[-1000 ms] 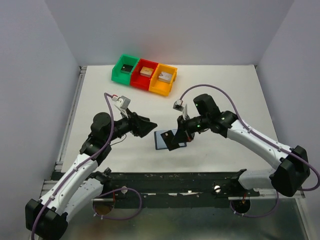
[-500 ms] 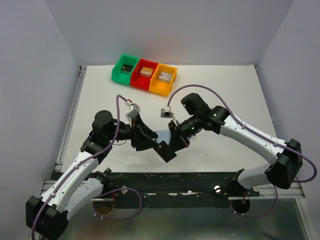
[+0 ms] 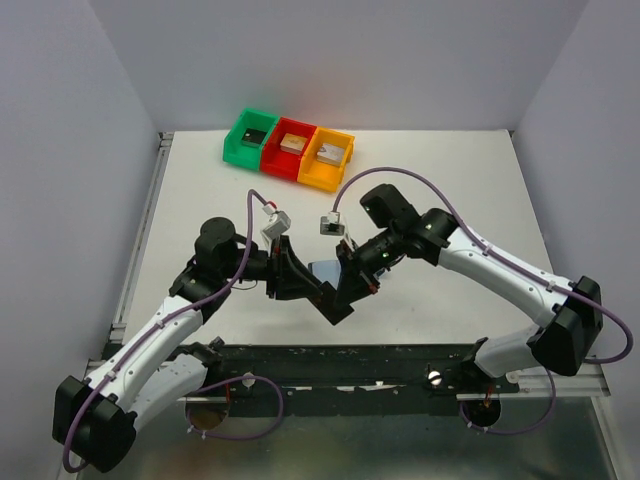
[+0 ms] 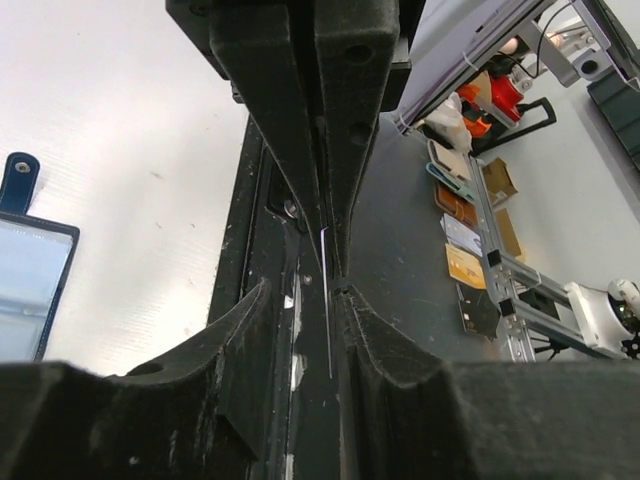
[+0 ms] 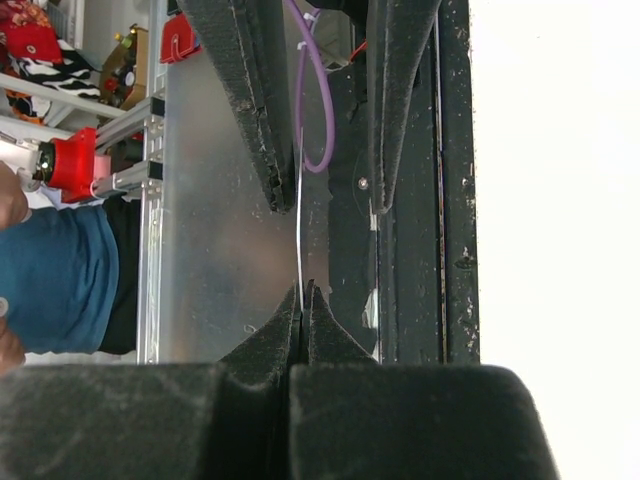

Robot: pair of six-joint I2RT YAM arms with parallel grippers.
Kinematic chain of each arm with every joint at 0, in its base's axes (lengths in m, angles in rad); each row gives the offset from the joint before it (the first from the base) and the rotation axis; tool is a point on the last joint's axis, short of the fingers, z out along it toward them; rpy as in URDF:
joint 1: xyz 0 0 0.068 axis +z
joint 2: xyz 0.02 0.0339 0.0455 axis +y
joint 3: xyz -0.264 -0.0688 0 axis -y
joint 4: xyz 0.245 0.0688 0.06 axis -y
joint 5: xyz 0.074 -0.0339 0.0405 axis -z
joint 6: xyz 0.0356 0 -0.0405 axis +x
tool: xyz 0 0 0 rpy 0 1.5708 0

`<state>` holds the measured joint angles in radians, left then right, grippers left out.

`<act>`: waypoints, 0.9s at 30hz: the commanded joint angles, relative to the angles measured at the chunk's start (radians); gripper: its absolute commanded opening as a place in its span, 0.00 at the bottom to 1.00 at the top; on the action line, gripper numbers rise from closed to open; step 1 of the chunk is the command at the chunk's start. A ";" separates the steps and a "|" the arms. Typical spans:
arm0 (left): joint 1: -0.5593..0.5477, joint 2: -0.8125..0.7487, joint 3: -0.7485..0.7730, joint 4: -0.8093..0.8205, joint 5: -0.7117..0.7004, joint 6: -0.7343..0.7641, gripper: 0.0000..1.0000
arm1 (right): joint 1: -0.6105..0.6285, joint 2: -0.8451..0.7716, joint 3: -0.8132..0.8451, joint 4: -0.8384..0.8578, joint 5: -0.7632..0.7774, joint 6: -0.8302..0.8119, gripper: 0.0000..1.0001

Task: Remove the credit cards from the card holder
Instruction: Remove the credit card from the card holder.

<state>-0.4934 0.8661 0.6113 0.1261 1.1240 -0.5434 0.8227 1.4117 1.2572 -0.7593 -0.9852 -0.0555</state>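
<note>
My right gripper (image 5: 302, 290) is shut on a thin credit card (image 5: 299, 230), seen edge-on as a pale line. It holds the card high above the table's front edge. My left gripper (image 4: 303, 293) faces it tip to tip. The left jaws stand apart on either side of the card's (image 4: 327, 300) free end, which lies close to the right-hand finger (image 4: 350, 310). In the top view both grippers meet at the dark card (image 3: 336, 305). The card holder (image 3: 322, 270) lies open on the table just behind them, pale blue sleeve up, also at the left wrist view's edge (image 4: 22, 290).
Green (image 3: 250, 135), red (image 3: 291, 148) and orange (image 3: 328, 158) bins stand in a row at the back, each with a small block inside. The black front rail (image 3: 400, 360) runs below the grippers.
Both grippers have come together near the front edge, the right one carrying the card away from the holder. The left jaws have narrowed around the card's free end.
</note>
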 commanded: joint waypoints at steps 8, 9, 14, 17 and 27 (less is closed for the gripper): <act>-0.022 -0.009 -0.007 0.046 0.065 0.016 0.00 | 0.012 0.024 0.054 -0.046 0.020 -0.020 0.16; -0.022 -0.015 -0.011 0.046 0.063 0.014 0.00 | 0.010 0.021 0.054 -0.040 0.029 -0.017 0.28; 0.013 -0.053 0.016 -0.101 -0.119 0.088 0.00 | -0.043 -0.046 0.041 0.029 0.284 0.158 0.54; 0.131 -0.044 0.039 -0.166 -0.266 0.053 0.00 | -0.146 -0.140 -0.007 0.113 0.423 0.279 0.59; 0.449 0.357 0.103 0.036 -0.635 -0.190 0.00 | -0.177 -0.322 -0.274 0.345 0.738 0.390 0.58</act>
<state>-0.0860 1.0431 0.6815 0.0521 0.6724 -0.6682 0.6403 1.0939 1.0916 -0.5171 -0.3752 0.2554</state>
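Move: Reaching round the black credit card with parted fingers, the left hand has the card's middle about 3 cm to its right and 1 cm back and below. The open card holder lies some 16 cm ahead, 5 cm right and 24 cm below; the red box about 53 cm ahead, 10 cm left, 22 cm below. The right hand still grips the card, middle 2 cm left of it, 1 cm back and below; from it the holder lies 16 cm straight ahead, 21 cm below. Taking over the card in mid-air, the left hand shuts its fingers on it almost in place; only then does the right hand open and let go. The left carries the card forward some 18 cm and left 10 cm towards the boxes, sinking a little and turning about 50 degrees counter-clockwise, while the empty right swings forward about 12 cm and to the right, turning clockwise. ##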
